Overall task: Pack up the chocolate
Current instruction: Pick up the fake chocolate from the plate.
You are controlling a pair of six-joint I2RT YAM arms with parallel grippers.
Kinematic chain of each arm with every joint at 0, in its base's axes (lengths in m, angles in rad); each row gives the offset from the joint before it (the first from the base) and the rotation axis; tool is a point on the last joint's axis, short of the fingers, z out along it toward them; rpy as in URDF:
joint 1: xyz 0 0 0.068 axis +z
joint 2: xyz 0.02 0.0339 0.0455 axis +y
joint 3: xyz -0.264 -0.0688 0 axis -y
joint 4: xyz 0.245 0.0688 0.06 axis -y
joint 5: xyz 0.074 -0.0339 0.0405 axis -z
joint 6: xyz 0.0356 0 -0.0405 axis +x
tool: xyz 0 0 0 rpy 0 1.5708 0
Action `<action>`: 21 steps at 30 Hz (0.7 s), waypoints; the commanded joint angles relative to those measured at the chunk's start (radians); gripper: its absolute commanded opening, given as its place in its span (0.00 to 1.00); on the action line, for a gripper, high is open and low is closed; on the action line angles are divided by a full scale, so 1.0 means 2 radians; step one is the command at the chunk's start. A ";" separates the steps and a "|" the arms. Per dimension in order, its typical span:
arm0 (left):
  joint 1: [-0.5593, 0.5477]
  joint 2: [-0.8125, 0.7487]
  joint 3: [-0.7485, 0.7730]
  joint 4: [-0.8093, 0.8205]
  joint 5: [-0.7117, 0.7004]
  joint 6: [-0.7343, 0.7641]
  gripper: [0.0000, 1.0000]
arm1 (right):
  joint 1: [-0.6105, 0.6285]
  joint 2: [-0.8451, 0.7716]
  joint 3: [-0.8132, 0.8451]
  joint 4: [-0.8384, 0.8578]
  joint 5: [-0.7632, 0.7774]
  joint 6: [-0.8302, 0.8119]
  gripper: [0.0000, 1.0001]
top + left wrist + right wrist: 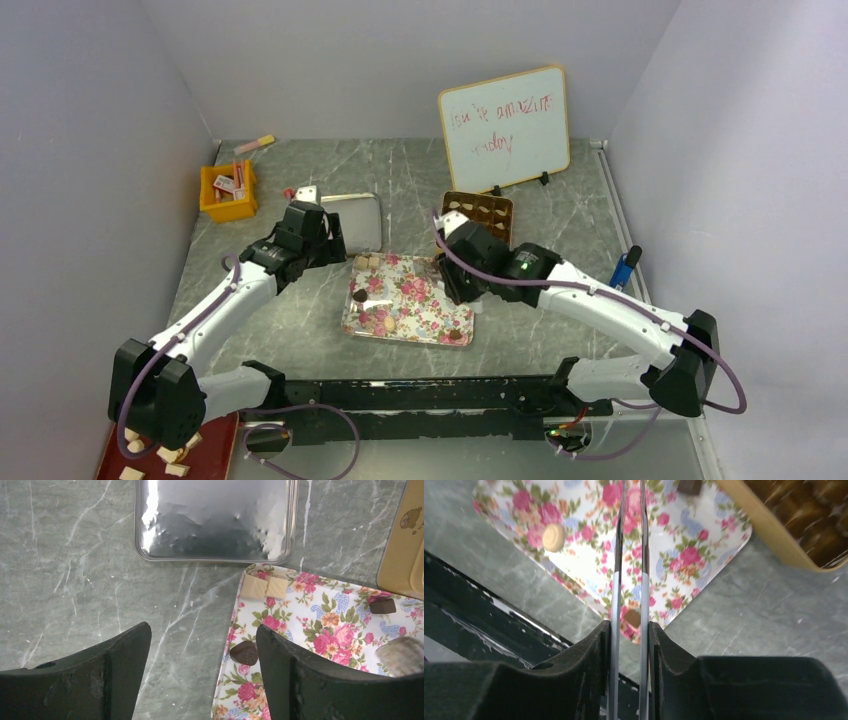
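Note:
A floral tray (pixel 425 305) lies mid-table with chocolate on it: two cream squares (pixel 255 586), a dark piece (pixel 244 653), a dark square (pixel 382 605), a round tan piece (pixel 553 536) and a ridged brown piece (pixel 633 618). My left gripper (pixel 200 632) hangs open above the table off the tray's back left corner, nothing between the fingers. My right gripper (pixel 629 625) is shut on metal tongs (pixel 618 555), whose two blades reach out over the tray's right side. The compartment box (pixel 478 212) stands behind the tray.
A silver tin lid (pixel 352 220) lies left of the box. At the back are a yellow bin (pixel 228 192) and a whiteboard (pixel 505 130). A blue object (pixel 625 268) sits at right, a red tray (pixel 215 450) with pale pieces at near left.

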 commanded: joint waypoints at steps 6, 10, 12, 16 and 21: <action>0.002 -0.008 0.014 0.008 0.013 -0.015 0.81 | 0.034 -0.011 -0.023 -0.039 0.072 0.059 0.28; 0.003 -0.010 0.016 0.004 0.011 -0.014 0.81 | 0.033 -0.001 -0.031 -0.054 0.090 0.078 0.28; 0.002 -0.011 0.016 0.003 0.011 -0.014 0.81 | 0.034 0.001 -0.040 -0.050 0.089 0.083 0.28; 0.002 -0.012 0.018 0.000 0.009 -0.012 0.81 | 0.035 0.007 -0.057 -0.038 0.080 0.089 0.28; 0.002 -0.013 0.016 0.000 0.009 -0.013 0.81 | 0.036 0.017 -0.081 -0.019 0.072 0.095 0.29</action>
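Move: The brown chocolate in the tray's near-right corner, which I seem to be going for, lies about 5 cm back, 2 cm right and some 14 cm below my right hand, which holds the tongs. The pale chocolate is about 2 cm back and 15 cm left; the far dark chocolate is 13 cm ahead and 3 cm left. From my left hand the brown one is roughly 18 cm back, 31 cm right and 11 cm lower. Still gripping the tongs with an unchanged opening, my right hand sinks about 6 cm over the right end of the tray towards the brown chocolate, easing right some 4 cm and back 3 cm: first a quick dip backward, then right, then more steeply down. On the way my wrist leans its left side down and turns a little clockwise, about 15 degrees in all. ##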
